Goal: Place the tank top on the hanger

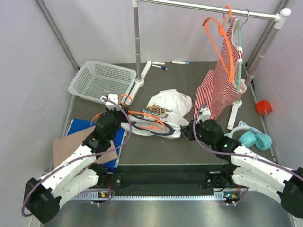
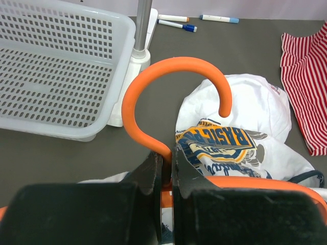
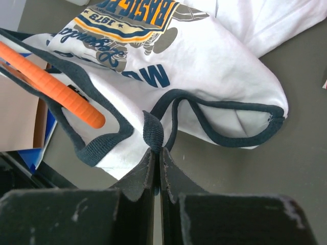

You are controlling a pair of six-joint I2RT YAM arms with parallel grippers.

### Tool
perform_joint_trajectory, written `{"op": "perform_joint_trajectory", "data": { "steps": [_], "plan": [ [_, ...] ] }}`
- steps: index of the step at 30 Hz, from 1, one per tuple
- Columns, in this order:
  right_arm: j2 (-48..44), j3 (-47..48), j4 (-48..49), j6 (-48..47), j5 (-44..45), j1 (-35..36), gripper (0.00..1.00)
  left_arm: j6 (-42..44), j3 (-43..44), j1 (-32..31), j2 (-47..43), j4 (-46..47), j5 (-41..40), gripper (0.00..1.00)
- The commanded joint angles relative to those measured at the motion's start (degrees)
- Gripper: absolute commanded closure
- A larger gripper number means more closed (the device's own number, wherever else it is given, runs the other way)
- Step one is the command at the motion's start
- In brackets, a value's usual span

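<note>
The white tank top (image 1: 166, 106) with navy trim and a dark graphic lies crumpled mid-table. It also shows in the left wrist view (image 2: 240, 132) and the right wrist view (image 3: 204, 61). An orange hanger (image 1: 144, 117) lies across it with one arm tip (image 3: 56, 92) inside the tank top's neck opening. My left gripper (image 1: 117, 112) is shut on the hanger's neck below the hook (image 2: 153, 92). My right gripper (image 1: 193, 128) is shut on the navy trim (image 3: 153, 131) of a strap.
A white basket (image 1: 102, 80) stands at back left. A rail (image 1: 208, 9) carries a second orange hanger (image 1: 222, 42) and a red-and-white striped top (image 1: 222, 85) on a pale green hanger (image 1: 239, 52). Teal headphones (image 1: 253, 138), a red block (image 1: 263, 107), pens (image 1: 165, 64), cardboard (image 1: 78, 149).
</note>
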Motion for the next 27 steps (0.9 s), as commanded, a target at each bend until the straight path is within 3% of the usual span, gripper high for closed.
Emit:
{"op": "perform_joint_trajectory", "data": {
  "steps": [1,16,27],
  "plan": [
    [-0.9,5.0,0.5,-1.3,-2.0,-0.6,1.00,-0.3,-0.3,0.2,0.7,4.8,-0.4,1.00],
    [9.8,14.0,7.7,-3.0,-3.3,3.3,1.00,-2.5,0.4,0.1,4.3,8.2,3.7,1.00],
    [20.3,24.6,11.9,-4.2,-3.1,11.6,1.00,-3.6,0.5,0.1,5.3,9.3,3.9,1.00]
  ]
}}
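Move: The hanger's free right end, which I'm bringing the pinched dark-edged strap to, lies about 6 cm to the left of my right hand, level with it front to back and some 3 cm higher. The shirt print is about 9 cm ahead, 13 cm left and 10 cm below; the bunched white cloth is 15 cm ahead and 3 cm left, equally low. From my left hand that hanger end is roughly 17 cm right, 6 cm back and 6 cm lower. Keeping the strap pinched, I lift my right hand first, then sweep it mostly left, about 10 cm across and 8 cm up in all, over and past the hanger's right end towards my left hand, turning it counter-clockwise a little over 10 degrees. My left hand keeps its grip below the hook and eases the hanger about 2 cm right and slightly down, into the shirt. ##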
